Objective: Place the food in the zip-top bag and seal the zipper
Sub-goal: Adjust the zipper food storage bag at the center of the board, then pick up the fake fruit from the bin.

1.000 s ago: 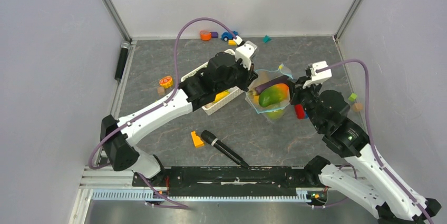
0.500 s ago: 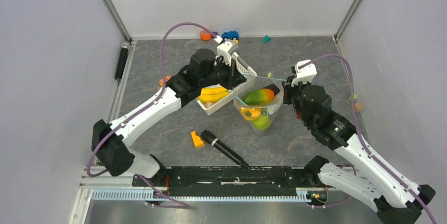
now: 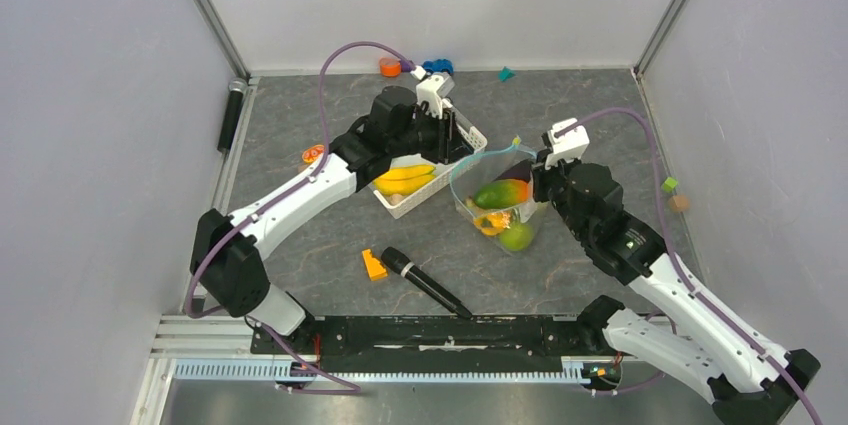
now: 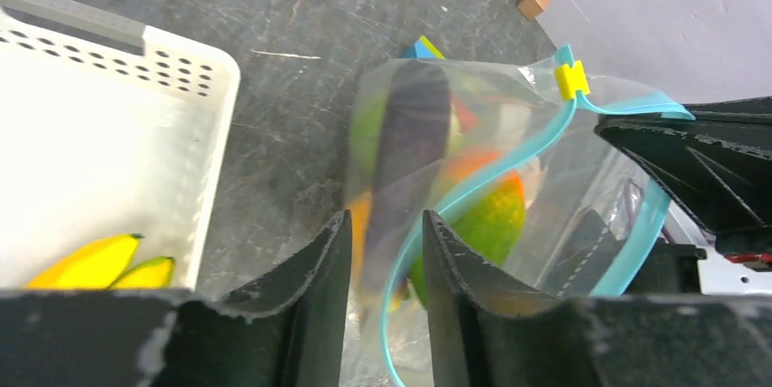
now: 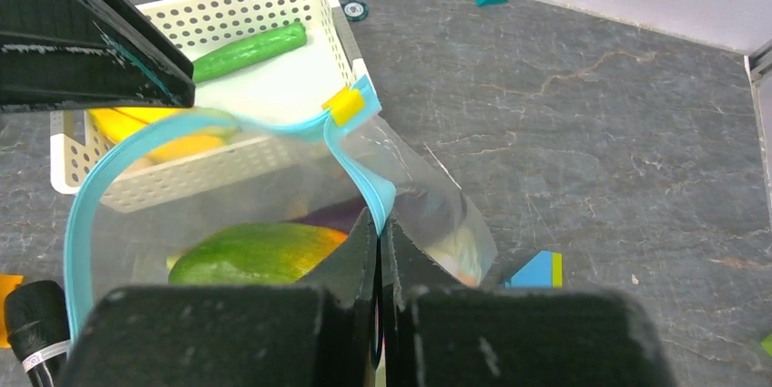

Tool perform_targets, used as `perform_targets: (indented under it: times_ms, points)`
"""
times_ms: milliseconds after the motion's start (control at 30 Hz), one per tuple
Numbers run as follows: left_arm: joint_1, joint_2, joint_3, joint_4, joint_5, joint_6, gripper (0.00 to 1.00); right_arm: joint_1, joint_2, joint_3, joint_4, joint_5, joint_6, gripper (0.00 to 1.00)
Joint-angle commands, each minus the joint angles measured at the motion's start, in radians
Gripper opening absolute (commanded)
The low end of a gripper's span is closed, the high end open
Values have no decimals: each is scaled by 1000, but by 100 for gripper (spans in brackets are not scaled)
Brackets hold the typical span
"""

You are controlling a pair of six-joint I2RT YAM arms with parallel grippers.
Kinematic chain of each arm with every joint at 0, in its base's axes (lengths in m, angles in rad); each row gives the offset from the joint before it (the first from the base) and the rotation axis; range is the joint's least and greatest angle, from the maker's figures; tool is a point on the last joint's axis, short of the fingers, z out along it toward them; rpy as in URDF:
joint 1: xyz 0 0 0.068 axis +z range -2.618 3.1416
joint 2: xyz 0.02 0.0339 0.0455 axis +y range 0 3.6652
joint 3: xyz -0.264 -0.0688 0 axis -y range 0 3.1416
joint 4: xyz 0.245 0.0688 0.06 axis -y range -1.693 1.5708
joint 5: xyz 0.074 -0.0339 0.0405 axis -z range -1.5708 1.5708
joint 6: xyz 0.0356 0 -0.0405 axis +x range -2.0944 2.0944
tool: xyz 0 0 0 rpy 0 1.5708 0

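The clear zip-top bag sags on the table, its mouth open. Its light-blue zipper carries a yellow slider. Food lies inside it: a green-orange fruit, a purple eggplant, an orange pepper and a green pear. My right gripper is shut on the zipper edge at the bag's right side. My left gripper stands open just left of the bag, over the basket's corner; the zipper strip runs loose past its fingers. Bananas and a cucumber lie in the white basket.
A black microphone and an orange block lie near the front. A second black microphone rests by the left wall. A toy car and teal block sit at the back, small blocks at right.
My left gripper has opened and let go of the bag's rim, drawing back toward the basket. The bag has slumped lower, still held by the right gripper.
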Motion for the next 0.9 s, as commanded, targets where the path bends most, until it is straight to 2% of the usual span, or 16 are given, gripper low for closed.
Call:
perform_targets:
  times_ms: [0,33,67,133,233,367,500,533,567,667,733,867]
  points:
    - [9,-61,-7,47,-12,35,43,0,-46,-9,95,16,-26,1]
    - [9,-49,-1,42,-6,38,46,1,-42,-9,95,10,-29,1]
    - [10,-37,10,32,0,47,55,0,-38,-7,95,8,-32,1]
    - [11,-16,36,8,-2,56,98,1,-28,-8,92,8,-36,1]
    - [14,-13,66,-26,-56,81,100,1,-23,-14,92,11,-42,1]
    - [41,-30,60,-52,-281,88,100,0,-17,-26,91,25,-43,2]
    - [123,14,61,-79,-371,85,100,-1,2,-21,79,33,-42,2]
    - [148,41,67,-80,-355,109,100,1,8,-23,78,34,-42,2]
    - [175,78,73,-75,-297,157,100,0,14,-26,79,33,-41,2]
    - [213,196,136,-123,-124,442,100,1,41,-24,74,31,-39,2]
    - [216,272,199,-198,-134,595,100,0,53,-23,70,24,-38,2]
    - [219,389,331,-342,-171,721,100,1,60,-17,59,24,-39,2]
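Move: The cucumber in the basket lies about 16 cm ahead of the left hand, 15 cm to its left and 19 cm below. The bananas lie beside it in the basket, about 10 cm nearer the base than the cucumber. The bulging bag is about 9 cm to the left hand's right, 3 cm back and 12 cm below. From the right hand, which holds the bag's rim, the cucumber is some 20 cm ahead, 27 cm left and 20 cm below. Forward and left, then steeply down, the left hand leaves the bag's blue rim and swings in over the basket, some 14 cm forward, 10 left and 10 down. Its already parted fingers spread fully before the main travel, and the wrist rolls about 30 degrees to point them more steeply down. The right hand keeps its pinch on the rim, sinking about 3 cm. ##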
